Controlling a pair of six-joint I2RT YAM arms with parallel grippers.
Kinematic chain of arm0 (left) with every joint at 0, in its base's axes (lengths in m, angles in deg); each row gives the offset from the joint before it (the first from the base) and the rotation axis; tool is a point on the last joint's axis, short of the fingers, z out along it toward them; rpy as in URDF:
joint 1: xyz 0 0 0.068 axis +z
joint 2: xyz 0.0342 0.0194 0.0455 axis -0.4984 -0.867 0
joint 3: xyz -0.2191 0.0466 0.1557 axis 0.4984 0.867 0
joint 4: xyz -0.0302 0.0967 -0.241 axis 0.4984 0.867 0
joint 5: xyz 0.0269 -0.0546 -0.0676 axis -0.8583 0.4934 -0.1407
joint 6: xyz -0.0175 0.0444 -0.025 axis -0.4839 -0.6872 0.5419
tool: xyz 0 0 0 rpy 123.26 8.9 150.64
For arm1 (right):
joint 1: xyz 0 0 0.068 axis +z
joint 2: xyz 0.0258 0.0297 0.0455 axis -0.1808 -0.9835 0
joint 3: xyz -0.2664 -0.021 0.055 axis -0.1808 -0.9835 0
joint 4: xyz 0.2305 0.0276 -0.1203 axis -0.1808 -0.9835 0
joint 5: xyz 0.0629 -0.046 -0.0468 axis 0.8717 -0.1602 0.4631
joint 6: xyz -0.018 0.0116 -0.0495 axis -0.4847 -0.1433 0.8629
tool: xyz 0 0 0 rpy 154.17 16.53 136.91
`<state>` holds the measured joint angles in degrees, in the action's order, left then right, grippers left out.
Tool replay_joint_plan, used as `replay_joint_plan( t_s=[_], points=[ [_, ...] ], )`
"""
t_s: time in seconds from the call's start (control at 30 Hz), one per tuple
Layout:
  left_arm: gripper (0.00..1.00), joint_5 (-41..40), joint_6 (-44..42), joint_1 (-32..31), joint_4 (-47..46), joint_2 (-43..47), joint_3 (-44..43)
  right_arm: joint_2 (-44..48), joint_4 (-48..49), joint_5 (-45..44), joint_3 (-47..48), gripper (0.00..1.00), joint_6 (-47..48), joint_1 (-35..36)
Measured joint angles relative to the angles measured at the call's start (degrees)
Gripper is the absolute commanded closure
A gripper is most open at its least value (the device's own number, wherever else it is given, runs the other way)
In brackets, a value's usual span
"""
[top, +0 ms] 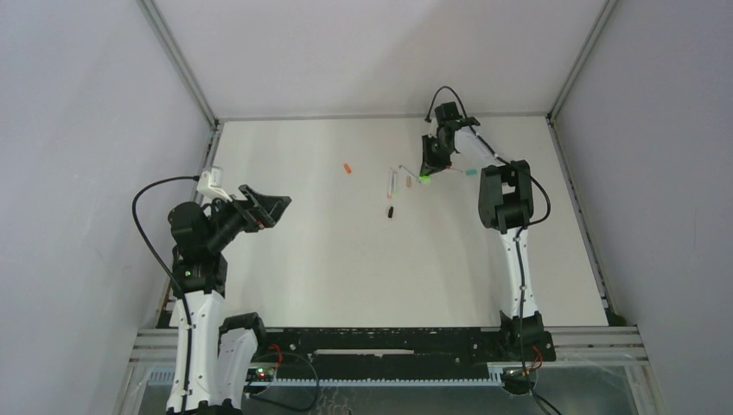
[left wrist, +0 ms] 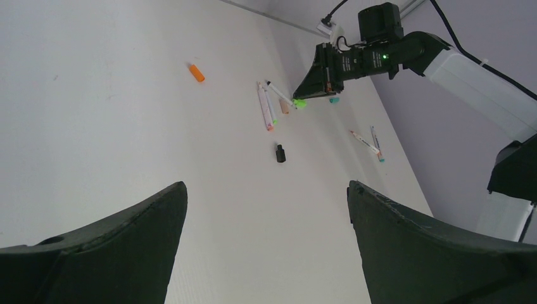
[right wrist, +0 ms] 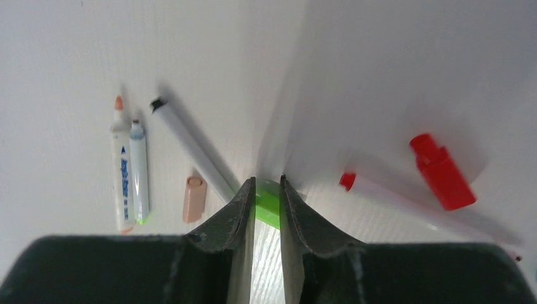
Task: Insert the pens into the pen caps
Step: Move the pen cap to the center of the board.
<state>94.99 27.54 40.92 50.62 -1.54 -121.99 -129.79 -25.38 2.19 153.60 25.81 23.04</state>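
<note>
My right gripper [right wrist: 267, 178] points down at the table, shut on a green pen cap [right wrist: 267, 208] that fills the gap between its fingertips; it is at the back right in the top view [top: 428, 173]. Beside it lie a black-ended pen [right wrist: 190, 145], two pens side by side [right wrist: 128, 171], a peach cap [right wrist: 194, 198], a red cap [right wrist: 441, 171] and a red-ended pen [right wrist: 392, 196]. An orange cap [top: 347, 169] and a black cap [top: 390, 211] lie apart from these. My left gripper [top: 275, 207] hovers open and empty at the left.
Two more pens [left wrist: 366, 142] and a teal cap [left wrist: 334, 99] lie beyond the right gripper. Grey walls with metal frame rails [top: 181, 65] close in the white table [top: 346, 277] on three sides.
</note>
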Motion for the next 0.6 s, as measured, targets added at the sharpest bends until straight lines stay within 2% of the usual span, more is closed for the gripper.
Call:
replay_joint_plan(
  t_s=[0.6],
  points=[
    [0.00, 0.0, 0.0, 0.0, 0.0, 0.4, 0.0, 12.8, 3.0, 2.7, -22.0, 0.73, 0.2, 2.9]
  ],
)
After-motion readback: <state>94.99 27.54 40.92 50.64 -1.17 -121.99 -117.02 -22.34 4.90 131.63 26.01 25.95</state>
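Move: The right hand still holds the green cap; the middle of the board, where the black cap lies, is about 11 cm back and 9 cm to its left. The uncapped grey pen lies about 3 cm ahead and 3 cm left of this hand, the flesh-coloured cap some 4 cm left and 1 cm back, all roughly 1 cm lower. From the idle left hand, the board's middle is about 15 cm ahead, 21 cm right and 24 cm below. Keeping its pinch on the green cap, the right hand draws it back level about 8 cm towards the board's middle. ##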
